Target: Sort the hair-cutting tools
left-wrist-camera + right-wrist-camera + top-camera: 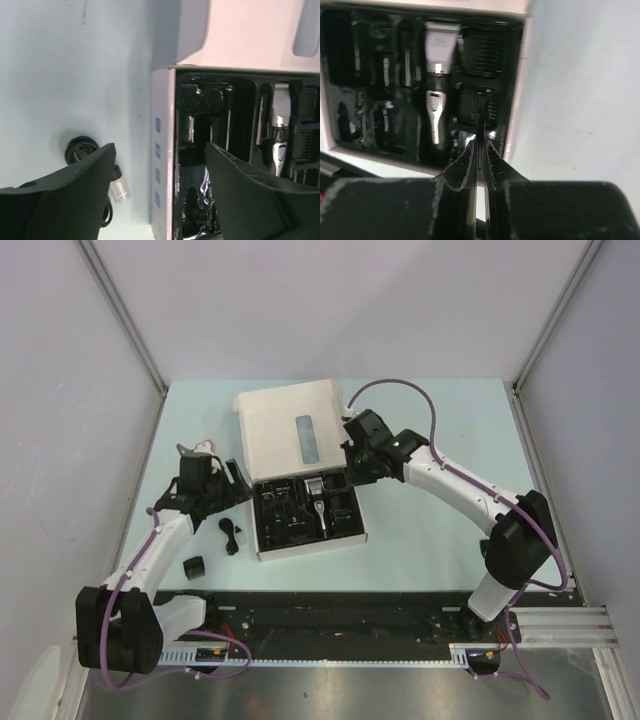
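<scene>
The black-and-silver clipper lies in the black tray of the white box. In the right wrist view my right gripper is shut on the thin black brush, and the bristle end pokes out over the tray's right side. Black comb guards sit in tray slots beside the clipper. My left gripper is open and straddles the box's left wall without touching it. The coiled black cable lies on the table left of the box. One comb guard lies loose near the left arm.
The box's white lid stands open behind the tray. A small clear bottle lies next to the cable, close to my left finger. Grey walls enclose the pale table on three sides.
</scene>
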You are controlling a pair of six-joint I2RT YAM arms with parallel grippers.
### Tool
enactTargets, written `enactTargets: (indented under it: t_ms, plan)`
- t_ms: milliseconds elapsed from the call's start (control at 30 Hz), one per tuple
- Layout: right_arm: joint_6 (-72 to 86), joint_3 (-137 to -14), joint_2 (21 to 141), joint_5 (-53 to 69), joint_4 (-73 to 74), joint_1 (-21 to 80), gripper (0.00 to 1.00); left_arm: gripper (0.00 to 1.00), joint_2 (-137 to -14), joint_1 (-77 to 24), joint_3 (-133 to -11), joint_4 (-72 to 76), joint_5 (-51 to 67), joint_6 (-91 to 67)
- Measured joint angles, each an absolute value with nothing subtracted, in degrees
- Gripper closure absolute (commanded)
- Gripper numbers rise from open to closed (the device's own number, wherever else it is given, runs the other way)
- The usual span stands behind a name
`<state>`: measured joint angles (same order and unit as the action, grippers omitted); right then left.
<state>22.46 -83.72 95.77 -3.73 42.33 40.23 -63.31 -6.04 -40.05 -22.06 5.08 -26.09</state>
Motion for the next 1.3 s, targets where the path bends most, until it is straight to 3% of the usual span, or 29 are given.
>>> enactTargets:
  t_ms: [167,333,433,900,1300]
  plan:
    - [22.5,-83.9,95.8,-0.5,40.1,44.0,0.96,0.39,-63.8,-4.3,-40.1,-23.8,2.1,-28.0]
    - [22.5,-84.4,95.8,1.5,38.2,47.0,0.96,0.67,-68.3,-4.3,-39.9,-24.4,3.1,-29.1]
    - [22.5,-84.7,95.9,2.3,37.5,48.1,0.96,0.74,-73.3,-4.3,-39.0,-24.4,4.6,-29.7]
    - [23.4,-85.1,96.3,3.4,35.5,50.1,0.96,0.84,-76.2,-8.5,-36.9,-26.4,11.9,-30.0]
    - [24.0,-87.9,101.7,3.7,36.2,51.0,0.96,0.82,-72.3,-15.6,-38.2,-27.7,15.8,-26.9]
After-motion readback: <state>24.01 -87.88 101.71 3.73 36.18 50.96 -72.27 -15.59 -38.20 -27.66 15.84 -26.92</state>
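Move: The box's left wall is about 3 cm right of the left hand, its middle level with it and 7 cm below; the small bottle lies straight back some 5 cm, the cable 5 cm back and 3 cm left, both 9 cm down. From the right hand, already holding the brush, the tray's near-left compartments lie roughly 17 cm left, 5 cm back and 12 cm down, the clipper 7 cm left, level with the hand, equally far below. Closing, the left hand dips back, pushing the box rightward; the right carries its brush about 10 cm left. ##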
